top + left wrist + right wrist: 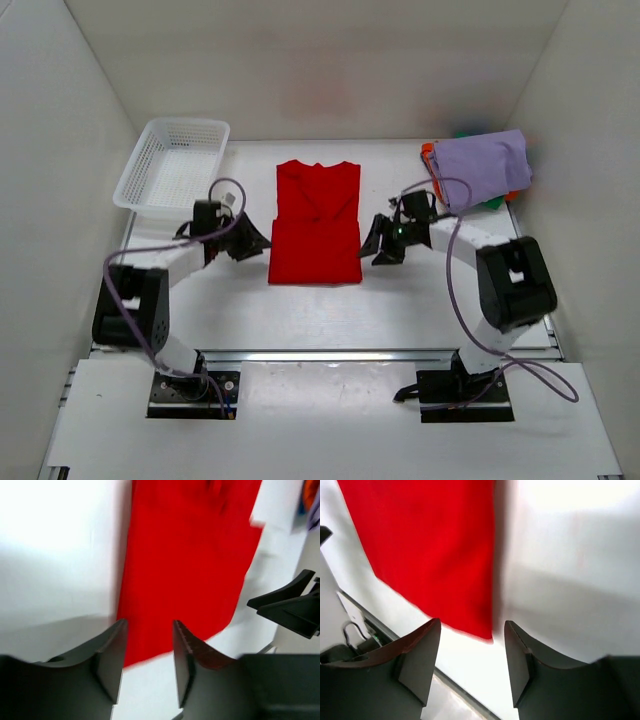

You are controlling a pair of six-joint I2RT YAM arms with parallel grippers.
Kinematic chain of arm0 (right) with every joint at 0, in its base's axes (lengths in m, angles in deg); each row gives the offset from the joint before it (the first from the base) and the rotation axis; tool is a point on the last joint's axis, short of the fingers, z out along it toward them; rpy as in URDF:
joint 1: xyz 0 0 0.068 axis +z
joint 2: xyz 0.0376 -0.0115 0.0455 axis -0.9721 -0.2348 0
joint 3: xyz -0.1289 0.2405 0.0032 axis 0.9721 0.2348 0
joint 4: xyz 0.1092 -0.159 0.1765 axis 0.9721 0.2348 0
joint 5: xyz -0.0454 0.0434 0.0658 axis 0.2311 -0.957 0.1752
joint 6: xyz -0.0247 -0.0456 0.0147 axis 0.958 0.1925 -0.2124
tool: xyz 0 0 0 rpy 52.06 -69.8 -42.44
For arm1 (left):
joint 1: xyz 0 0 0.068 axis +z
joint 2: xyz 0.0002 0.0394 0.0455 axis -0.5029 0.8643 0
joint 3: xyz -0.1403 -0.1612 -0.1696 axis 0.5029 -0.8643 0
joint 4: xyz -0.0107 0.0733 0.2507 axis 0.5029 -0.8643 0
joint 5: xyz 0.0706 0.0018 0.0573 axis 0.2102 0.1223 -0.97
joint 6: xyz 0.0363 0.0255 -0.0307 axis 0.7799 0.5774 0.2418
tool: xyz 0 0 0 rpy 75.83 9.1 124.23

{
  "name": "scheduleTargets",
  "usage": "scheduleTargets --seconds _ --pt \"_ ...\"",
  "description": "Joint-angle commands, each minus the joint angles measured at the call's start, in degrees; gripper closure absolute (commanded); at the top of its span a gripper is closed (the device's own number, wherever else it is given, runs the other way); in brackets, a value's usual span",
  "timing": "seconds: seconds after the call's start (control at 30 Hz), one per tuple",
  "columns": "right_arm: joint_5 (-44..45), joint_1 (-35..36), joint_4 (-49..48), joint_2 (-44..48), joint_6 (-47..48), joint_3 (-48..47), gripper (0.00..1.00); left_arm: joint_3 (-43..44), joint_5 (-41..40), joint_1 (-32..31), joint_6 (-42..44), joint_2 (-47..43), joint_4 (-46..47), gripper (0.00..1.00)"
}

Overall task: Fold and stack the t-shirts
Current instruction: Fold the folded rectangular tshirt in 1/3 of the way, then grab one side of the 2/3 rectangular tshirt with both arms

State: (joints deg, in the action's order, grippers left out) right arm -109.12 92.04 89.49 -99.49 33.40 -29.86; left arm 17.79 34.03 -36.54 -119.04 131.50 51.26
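A bright red t-shirt point(316, 222) lies flat in the middle of the table, its sides folded in to a tall rectangle. My left gripper point(258, 240) hovers just off the shirt's left edge, jaws open and holding nothing; the left wrist view shows the red t-shirt point(190, 565) beyond the left gripper point(149, 630). My right gripper point(372, 240) sits off the shirt's right edge, also open and holding nothing; its wrist view shows the red t-shirt point(430, 550) ending near the right gripper point(472, 630). Folded t-shirts point(480, 168), lavender on top of orange and green, are stacked at the back right.
A white mesh basket point(172, 165) stands at the back left. White walls close in the table on three sides. A metal rail point(320, 353) runs along the near edge by the arm bases.
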Motion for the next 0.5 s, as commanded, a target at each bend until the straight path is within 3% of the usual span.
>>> scheduleTargets --seconds 0.0,0.17,0.3,0.47 --pt "4.7 3.1 -11.2 9.9 -8.9 14.1 0.49 -9.6 -6.0 -4.0 -1.4 -9.5 2.2 0.46" --pt "12.0 8.5 -24.2 16.9 -20.3 26.5 0.48 -24.1 -12.1 -8.0 -9.9 -18.4 10.8 0.49" --pt "13.6 9.5 -28.9 15.0 -22.7 28.9 0.48 -24.8 -17.4 -10.3 -11.0 -18.3 12.0 0.49" --pt "13.5 8.6 -31.9 9.6 -22.7 27.5 0.51 -23.5 -16.5 -10.3 -12.3 -12.4 15.1 0.49"
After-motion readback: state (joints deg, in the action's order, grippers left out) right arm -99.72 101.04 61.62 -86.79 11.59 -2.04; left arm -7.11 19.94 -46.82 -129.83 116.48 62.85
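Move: The near left corner of the folded red shirt lies about 8 cm back from the left hand, 3 cm to its right and some 6 cm below. Its near right corner is roughly 6 cm back from the right hand, 4 cm to its left and 5 cm below. The empty white basket stands about 20 cm ahead and 22 cm left of the left hand. The stack of folded shirts is around 23 cm ahead and 28 cm right of the right hand. No grip on the shirt yet: both empty hands, fingers staying half open, sweep back and down to the shirt's near corners. The left travels some 11 cm back and 5 cm down, then creeps forward a little. The right backs 9 cm, sinking 3 cm, then returns nearly 3 cm forward while easing left and turning about 10 degrees clockwise. ##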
